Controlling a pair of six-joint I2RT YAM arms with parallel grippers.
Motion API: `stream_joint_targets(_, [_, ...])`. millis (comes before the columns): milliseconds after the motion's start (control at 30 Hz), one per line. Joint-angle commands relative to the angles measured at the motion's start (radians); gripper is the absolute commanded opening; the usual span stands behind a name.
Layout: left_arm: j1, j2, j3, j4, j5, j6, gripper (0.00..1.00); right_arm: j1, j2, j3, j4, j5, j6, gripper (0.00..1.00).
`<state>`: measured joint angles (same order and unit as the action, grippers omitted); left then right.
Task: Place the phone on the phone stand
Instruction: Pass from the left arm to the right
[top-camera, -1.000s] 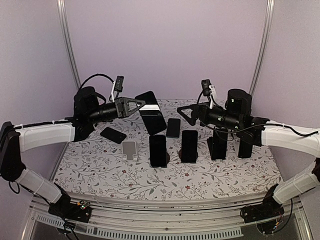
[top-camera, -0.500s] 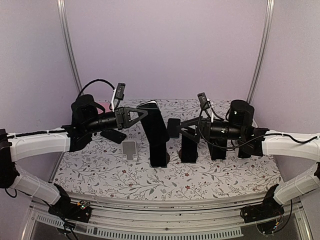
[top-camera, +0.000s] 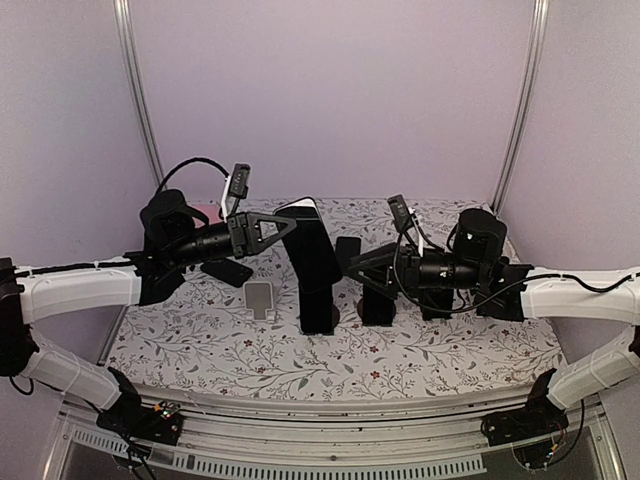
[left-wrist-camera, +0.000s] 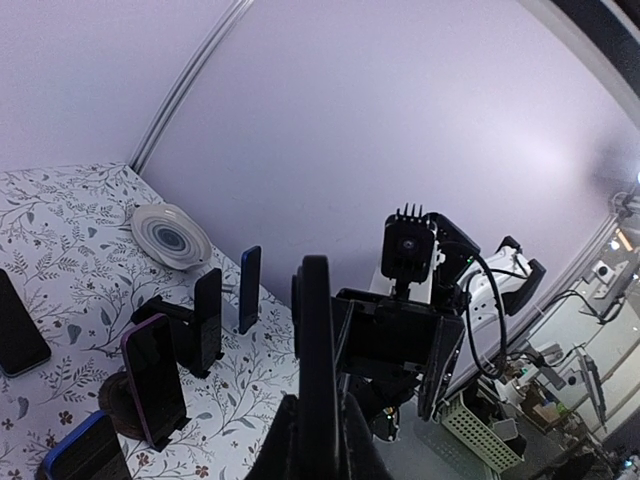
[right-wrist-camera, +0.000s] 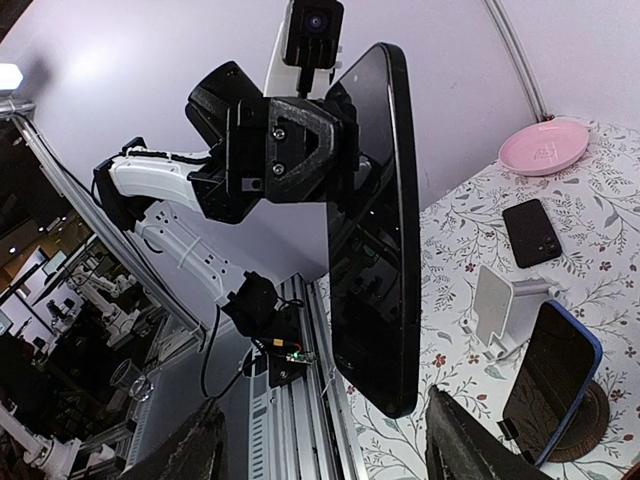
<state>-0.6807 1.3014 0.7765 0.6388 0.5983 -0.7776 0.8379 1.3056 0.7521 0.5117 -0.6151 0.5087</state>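
Note:
A large black phone (top-camera: 311, 248) hangs above the table, upright and tilted, with my left gripper (top-camera: 288, 223) shut on its upper part. In the left wrist view the phone (left-wrist-camera: 318, 350) shows edge-on between the shut fingers of my left gripper (left-wrist-camera: 318, 415). My right gripper (top-camera: 352, 262) reaches in from the right, open. In the right wrist view its fingers (right-wrist-camera: 195, 450) stand wide just short of the phone's (right-wrist-camera: 375, 230) lower end, not touching it. An empty white phone stand (top-camera: 260, 298) sits on the table below and left of the phone.
Several other phones stand on dark stands in a row (top-camera: 318, 310) (top-camera: 378, 300). A black phone (top-camera: 228, 270) lies flat at the back left near a pink plate (right-wrist-camera: 545, 145). A white dish (left-wrist-camera: 170, 235) sits at the back right.
My left gripper has moved the phone a little toward the front of the table. My right arm has moved left to the phone, and its jaws have narrowed just short of the lower end.

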Motion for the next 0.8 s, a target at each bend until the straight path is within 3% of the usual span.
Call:
stream_joint_targets(0, [-0.013, -0.022, 0.003, 0.091, 0.02, -0.02, 0.0, 0.01, 0.012, -0.004, 0.052, -0.022, -0.013, 0.66])
stream_joint_targets(533, [-0.035, 0.013, 0.036, 0.119, 0.088, -0.017, 0.0, 0.078, 0.078, 0.042, 0.072, -0.01, 0.0, 0.54])
stream_joint_targets(667, [-0.048, 0.022, 0.045, 0.121, 0.1, -0.01, 0.0, 0.095, 0.082, 0.058, 0.074, -0.006, 0.001, 0.46])
stream_joint_targets(767, [-0.055, 0.027, 0.05, 0.12, 0.103, -0.006, 0.0, 0.106, 0.089, 0.064, 0.073, 0.003, 0.0, 0.32])
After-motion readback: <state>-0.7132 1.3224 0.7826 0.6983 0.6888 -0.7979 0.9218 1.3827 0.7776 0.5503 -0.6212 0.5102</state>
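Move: The phone is in the left hand, held by its upper left edge and slanting down and back, so its middle is about 5 cm to that hand's right, 3 cm back and 3 cm below. From the open right hand the phone's middle is some 8 cm left, 4 cm ahead and 3 cm up. Below, the blue-edged phone stands 7 cm left of the right hand and 2 cm ahead; the purple-edged phone is 7 cm right and 4 cm ahead, both 16 cm lower. Left and back, some 3 cm in all each way, the right hand slides in to the hanging phone's lower end, dipping about 2 cm and coming half of that back up, while its fingers narrow around the phone without shutting. The left hand keeps its pinch and draws the phone back about 2.5 cm and slightly right, turning some 5 degrees clockwise. ##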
